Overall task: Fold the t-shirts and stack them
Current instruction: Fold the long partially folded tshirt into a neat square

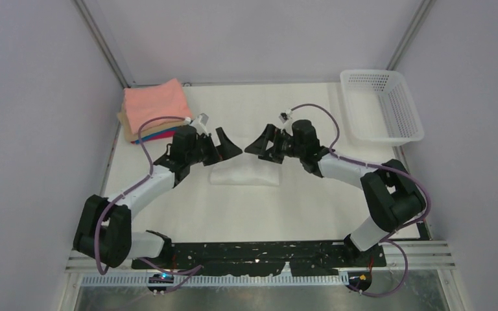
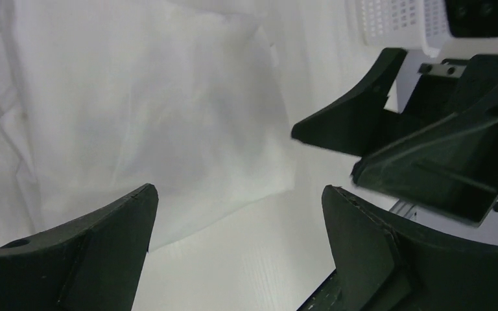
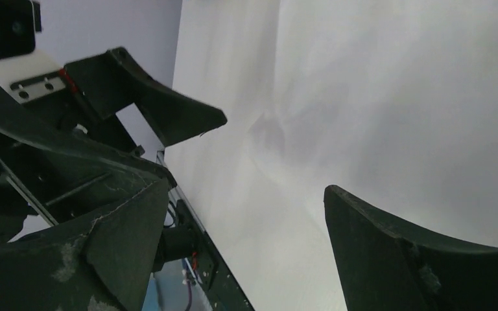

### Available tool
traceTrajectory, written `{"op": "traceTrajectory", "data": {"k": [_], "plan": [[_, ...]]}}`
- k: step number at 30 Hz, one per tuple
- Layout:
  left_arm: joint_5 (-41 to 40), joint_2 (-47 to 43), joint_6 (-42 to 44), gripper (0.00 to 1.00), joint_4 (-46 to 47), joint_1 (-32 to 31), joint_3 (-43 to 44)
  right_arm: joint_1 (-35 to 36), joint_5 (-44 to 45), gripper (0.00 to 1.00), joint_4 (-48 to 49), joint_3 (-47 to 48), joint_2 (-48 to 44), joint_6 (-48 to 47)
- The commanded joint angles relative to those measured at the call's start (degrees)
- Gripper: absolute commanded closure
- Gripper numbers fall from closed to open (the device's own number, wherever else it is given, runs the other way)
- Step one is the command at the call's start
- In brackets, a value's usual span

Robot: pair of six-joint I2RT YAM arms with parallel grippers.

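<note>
A folded white t-shirt (image 1: 243,173) lies flat mid-table; its print does not show. In the left wrist view its cloth (image 2: 136,110) fills the upper left. At the back left sits a stack of folded t-shirts (image 1: 155,107), salmon-pink on top, with tan, blue and magenta edges below. My left gripper (image 1: 229,150) (image 2: 238,190) hovers open well above the white shirt, nothing between its fingers. My right gripper (image 1: 257,150) (image 3: 246,188) faces it, also open and empty, their fingertips close together but apart.
A white perforated basket (image 1: 381,103) stands at the back right, and its corner (image 2: 395,23) shows in the left wrist view. Grey walls close in the table on three sides. The arm bases and a black rail (image 1: 266,249) line the near edge.
</note>
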Motion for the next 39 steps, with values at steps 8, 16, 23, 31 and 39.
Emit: {"op": "traceTrajectory", "data": {"k": [8,16,23,31,39], "plan": [[10.46,12.44,-7.11,0.0,25.37,-2.32,-6.07,4.58,-2.57,0.05,31.93,-14.25,9.77,21.51],[4.57,16.49,-4.66,0.0,16.5,-1.42,-9.91,-0.31,-2.41,0.05,32.95,-21.61,11.1,19.84],[-2.58,12.37,-0.45,0.0,4.5,-0.96,-11.51,-1.46,-0.48,0.05,20.73,-21.89,6.5,12.52],[-3.44,1.88,2.34,0.0,0.31,-0.98,-8.06,-1.61,1.21,0.05,7.68,-18.12,-2.24,3.18],[-29.81,-15.38,4.33,0.0,-10.63,-0.07,-6.16,-1.61,16.41,0.05,-11.63,-12.99,-24.48,-11.24]]}}
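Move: Both open hands hover over the folded white t-shirt. Its middle lies about 4 cm back and 4 cm to the right of the left hand, some 12 cm below it; from the right hand it is roughly 5 cm back, 5 cm to the left and 12 cm down. The stack of folded shirts stands about 12 cm ahead and 26 cm to the left of the left hand; the white basket is some 14 cm ahead and 42 cm to the right of the right hand. Down onto the shirt and then outward, both hands stay wide open. The left sinks about 8 cm while easing right, then sweeps left and a little back; the right goes back some 5 cm and sinks as far, tipping its fingers down, then sweeps right along the cloth. Both finish by rising clear of the shirt near its opposite sides. ##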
